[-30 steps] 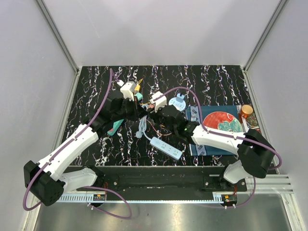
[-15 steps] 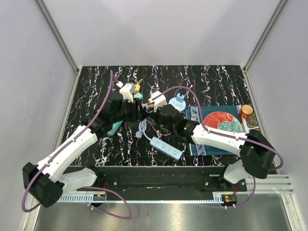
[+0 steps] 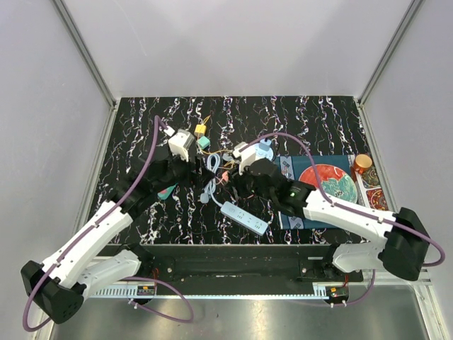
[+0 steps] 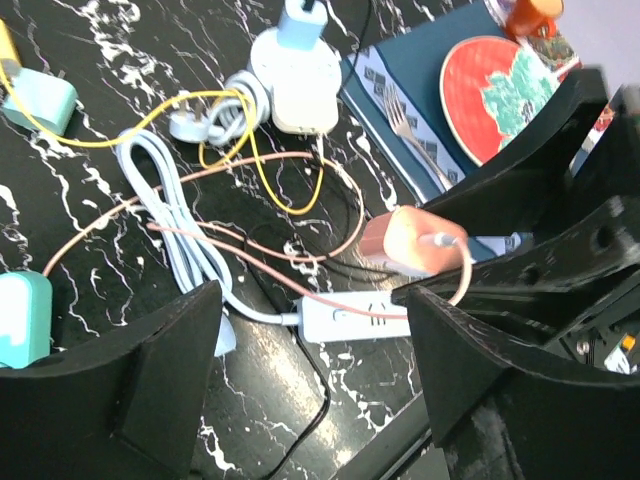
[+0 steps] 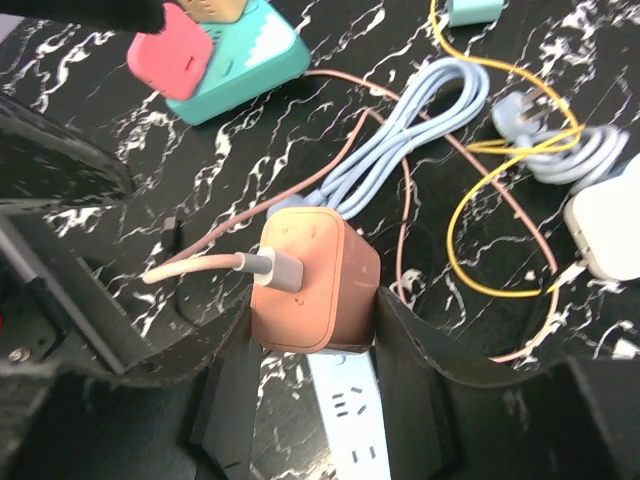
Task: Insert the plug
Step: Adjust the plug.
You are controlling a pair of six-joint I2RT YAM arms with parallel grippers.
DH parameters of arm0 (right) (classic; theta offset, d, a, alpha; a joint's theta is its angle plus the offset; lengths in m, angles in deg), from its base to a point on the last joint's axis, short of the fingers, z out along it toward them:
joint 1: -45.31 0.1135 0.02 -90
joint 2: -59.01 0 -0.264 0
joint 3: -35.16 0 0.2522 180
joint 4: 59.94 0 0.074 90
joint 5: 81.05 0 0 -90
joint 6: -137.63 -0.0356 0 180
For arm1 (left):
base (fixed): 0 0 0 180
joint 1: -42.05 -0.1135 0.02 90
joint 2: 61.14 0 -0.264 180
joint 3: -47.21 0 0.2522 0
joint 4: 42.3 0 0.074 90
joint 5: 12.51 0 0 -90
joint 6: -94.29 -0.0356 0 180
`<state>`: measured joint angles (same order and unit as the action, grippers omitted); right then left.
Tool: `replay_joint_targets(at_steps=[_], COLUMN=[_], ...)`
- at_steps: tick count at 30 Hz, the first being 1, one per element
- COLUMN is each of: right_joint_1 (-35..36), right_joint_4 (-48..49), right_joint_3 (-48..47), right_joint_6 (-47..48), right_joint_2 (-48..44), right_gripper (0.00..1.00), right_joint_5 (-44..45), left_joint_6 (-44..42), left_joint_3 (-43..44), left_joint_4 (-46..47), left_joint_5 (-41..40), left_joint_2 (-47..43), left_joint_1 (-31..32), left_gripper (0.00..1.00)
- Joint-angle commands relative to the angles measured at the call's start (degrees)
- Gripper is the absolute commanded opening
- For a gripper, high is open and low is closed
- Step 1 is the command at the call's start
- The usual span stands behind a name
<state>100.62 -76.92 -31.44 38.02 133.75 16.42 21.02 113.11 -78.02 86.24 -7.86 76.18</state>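
Observation:
My right gripper (image 5: 315,335) is shut on the plug (image 5: 310,285), a salmon-orange cube with a pink cable coming out of its face. It hangs high above the table, behind the white power strip (image 5: 352,425), whose sockets show below it. In the left wrist view the plug (image 4: 415,243) sits between the right arm's black fingers. My left gripper (image 4: 315,400) stands open and empty, off to the left of the strip. From above, the power strip (image 3: 244,218) lies near the table's front edge, with the right gripper (image 3: 239,188) behind it and the left gripper (image 3: 182,176) apart.
Loose cables lie around: a light blue coil (image 5: 420,130), a yellow wire (image 4: 240,130) and a white adapter (image 4: 295,85). A teal adapter with a pink block (image 5: 235,50) lies to the left. A blue mat (image 3: 297,170) with a red plate (image 3: 327,180) and an orange-lidded jar (image 3: 363,163) are at the right.
The left gripper opened, let go of the plug and drew back to the left. The right gripper closed on the plug and carried it toward the power strip.

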Motion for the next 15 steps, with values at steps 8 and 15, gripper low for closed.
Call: replay_joint_targets(at_steps=[8, 15], right_joint_1=[-7.23, -10.56], right_joint_4=[-12.67, -17.08], right_joint_3=[-11.65, -34.59], right_joint_6=[-1.83, 7.23], right_joint_2=[-7.78, -4.78], right_gripper=[0.00, 0.00], right_joint_5=[-10.01, -1.94], left_joint_6=[-5.04, -5.75], left_joint_3=[-3.98, -3.36], left_joint_4=[8.42, 5.08], left_joint_5=[3.21, -0.31], left_joint_2=[-9.06, -11.09], left_joint_1=[0.41, 0.41], left_gripper=[0.77, 0.78])
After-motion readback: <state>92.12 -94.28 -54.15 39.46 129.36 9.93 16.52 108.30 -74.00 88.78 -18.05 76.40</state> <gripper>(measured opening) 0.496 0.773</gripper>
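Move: The right gripper holds the orange plug. The power strip lies about 6 cm back, 6 cm to its right and some 12 cm below, with the coiled strip cord roughly 9 cm ahead and 6 cm left of this hand and the round white socket around 17 cm ahead and 12 cm right, both also on the table. From the left gripper, that plug sits about 7 cm to the right, level fore and aft, 5 cm lower. Keep the right gripper shut on the orange plug: draw it back and right a little first, then lift fast, about 15 cm up in all, easing forward some 3 cm as it climbs away from the power strip and the left gripper. Bring the open left gripper back and up 2 to 3 cm, tipping its fingers up about 10 degrees. ##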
